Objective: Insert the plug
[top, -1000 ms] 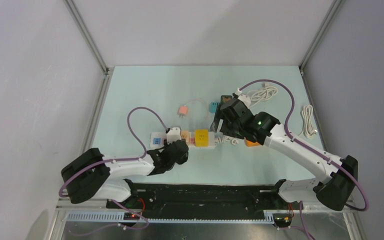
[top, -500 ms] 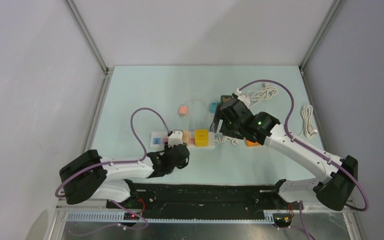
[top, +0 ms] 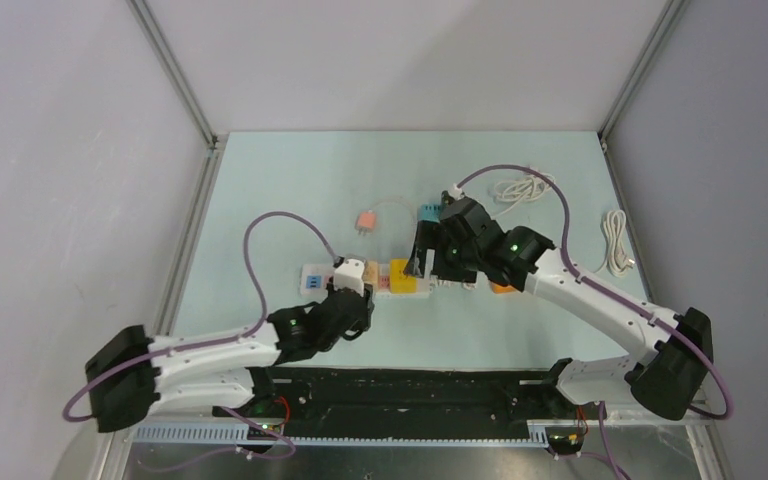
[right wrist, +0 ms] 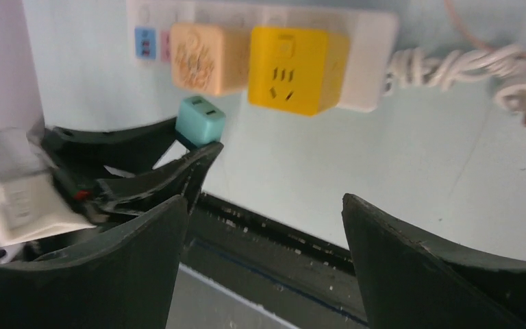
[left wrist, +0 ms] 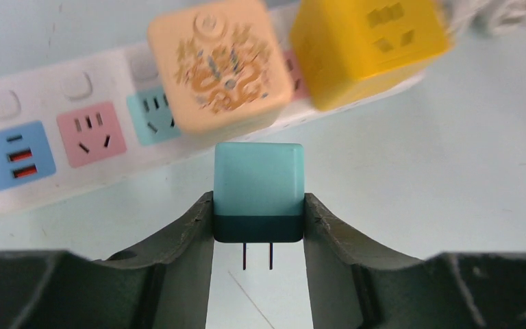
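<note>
A teal plug with a dark base is pinched between my left gripper's fingers, its two prongs pointing back toward the wrist. It hangs just in front of the white power strip. The strip shows a blue USB panel, a free pink socket and a teal socket half covered by a beige dragon cube. A yellow cube sits further right. My right gripper stands open and empty above the strip's right end. From there the held plug is visible.
A pink plug with a thin cord and a teal power strip lie behind the white strip. White cables lie coiled at the back right and far right. An orange object sits under the right arm.
The left arm has raised its gripper, still near the strip's front edge with the plug. The right gripper has shifted left over the yellow cube.
</note>
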You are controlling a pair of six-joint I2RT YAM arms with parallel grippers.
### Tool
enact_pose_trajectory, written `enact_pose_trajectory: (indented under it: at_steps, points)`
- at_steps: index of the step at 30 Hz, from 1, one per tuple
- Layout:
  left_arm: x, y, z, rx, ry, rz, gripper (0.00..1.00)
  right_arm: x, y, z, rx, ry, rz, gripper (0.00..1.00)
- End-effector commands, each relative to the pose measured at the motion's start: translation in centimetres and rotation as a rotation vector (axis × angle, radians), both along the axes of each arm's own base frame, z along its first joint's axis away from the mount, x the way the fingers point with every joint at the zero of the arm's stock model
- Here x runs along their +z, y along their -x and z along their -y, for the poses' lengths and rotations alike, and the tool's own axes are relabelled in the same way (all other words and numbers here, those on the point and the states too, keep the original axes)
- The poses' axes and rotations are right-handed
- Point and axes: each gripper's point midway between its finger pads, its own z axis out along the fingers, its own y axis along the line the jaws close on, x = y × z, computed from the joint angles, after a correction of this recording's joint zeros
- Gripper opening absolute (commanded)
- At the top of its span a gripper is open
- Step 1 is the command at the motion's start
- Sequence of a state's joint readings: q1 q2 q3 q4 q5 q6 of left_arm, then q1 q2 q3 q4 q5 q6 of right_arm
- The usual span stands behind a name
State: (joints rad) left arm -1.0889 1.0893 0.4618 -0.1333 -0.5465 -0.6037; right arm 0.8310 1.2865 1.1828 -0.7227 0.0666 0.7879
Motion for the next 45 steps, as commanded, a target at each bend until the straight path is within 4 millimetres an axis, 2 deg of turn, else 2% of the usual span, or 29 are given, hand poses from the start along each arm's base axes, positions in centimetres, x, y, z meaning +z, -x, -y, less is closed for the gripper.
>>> enact_pose_trajectory:
  at_steps: [1,5,7,11,14,17,23,29,32,35,38,41,45]
  points:
    - [4.8,0.1,0.7,-0.083,0.087,0.133,0.22,0.7,2.0,-2.8,0.194,-0.116,-0.019,0.87]
    - [8.0,1.6,1.3,-0.199,0.175,0.199,0.22,2.6,3.7,-5.3,0.326,-0.218,0.008,0.87]
    - [9.7,2.0,1.2,-0.234,0.217,0.242,0.21,3.7,5.2,-6.8,0.422,-0.284,0.007,0.87]
    - [12.5,2.3,0.6,-0.266,0.267,0.328,0.22,4.4,5.8,-8.2,0.458,-0.342,0.001,0.86]
    - [13.8,2.5,0.2,-0.285,0.279,0.373,0.22,4.8,5.7,-9.1,0.46,-0.384,-0.018,0.85]
    - [14.4,2.5,0.2,-0.299,0.281,0.391,0.23,5.4,5.3,-9.9,0.428,-0.434,-0.041,0.83]
    - [15.2,2.3,0.3,-0.298,0.273,0.409,0.23,4.2,3.4,-11.0,0.349,-0.423,-0.083,0.79]
    - [15.6,2.2,0.5,-0.31,0.269,0.421,0.24,3.6,2.7,-11.9,0.369,-0.393,-0.08,0.71]
    - [15.4,2.4,0.7,-0.324,0.268,0.416,0.24,4.0,2.3,-12.5,0.406,-0.407,-0.031,0.67]
    - [15.4,2.5,0.7,-0.33,0.269,0.414,0.24,4.0,2.1,-12.9,0.431,-0.42,-0.024,0.6]
    - [15.5,2.4,0.6,-0.32,0.274,0.414,0.27,4.1,2.7,-13.2,0.47,-0.434,-0.046,0.53]
    - [15.6,2.1,0.4,-0.289,0.279,0.414,0.32,3.7,3.5,-13.3,0.483,-0.429,-0.102,0.36]
    - [15.8,1.9,0.6,-0.279,0.277,0.407,0.34,3.7,4.4,-13.1,0.509,-0.434,-0.137,0.27]
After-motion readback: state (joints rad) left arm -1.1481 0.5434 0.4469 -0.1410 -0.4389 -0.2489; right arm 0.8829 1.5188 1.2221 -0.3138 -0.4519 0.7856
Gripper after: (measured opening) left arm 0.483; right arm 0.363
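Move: The teal plug, already off the table in the left fingers, lies about 13 cm to the right hand's left, 2 cm back and 11 cm below. From the right hand the yellow adapter is some 3 cm ahead, 4 cm left, 13 cm down; the beige adapter is about 4 cm ahead, 11 cm left, equally low. From the left hand the right fingertips are about 2 cm ahead, 13 cm right, 11 cm up; the beige adapter is 6 cm ahead, 2 cm right, the yellow 5 cm ahead, 9 cm right, both 2 cm below. The left hand keeps its grip on the teal plug and lifts it quickly, about 13 cm up and slightly back, its fingers tipping upward some 20 degrees and turning clockwise, then holds it there for the other hand. The open right hand sweeps left about 12 cm, first also drawing back and then easing a little forward, turning counter-clockwise with its left side rising, and at the end closes its fingertips to pinch the plug's outer, socket end beside the left fingers. ##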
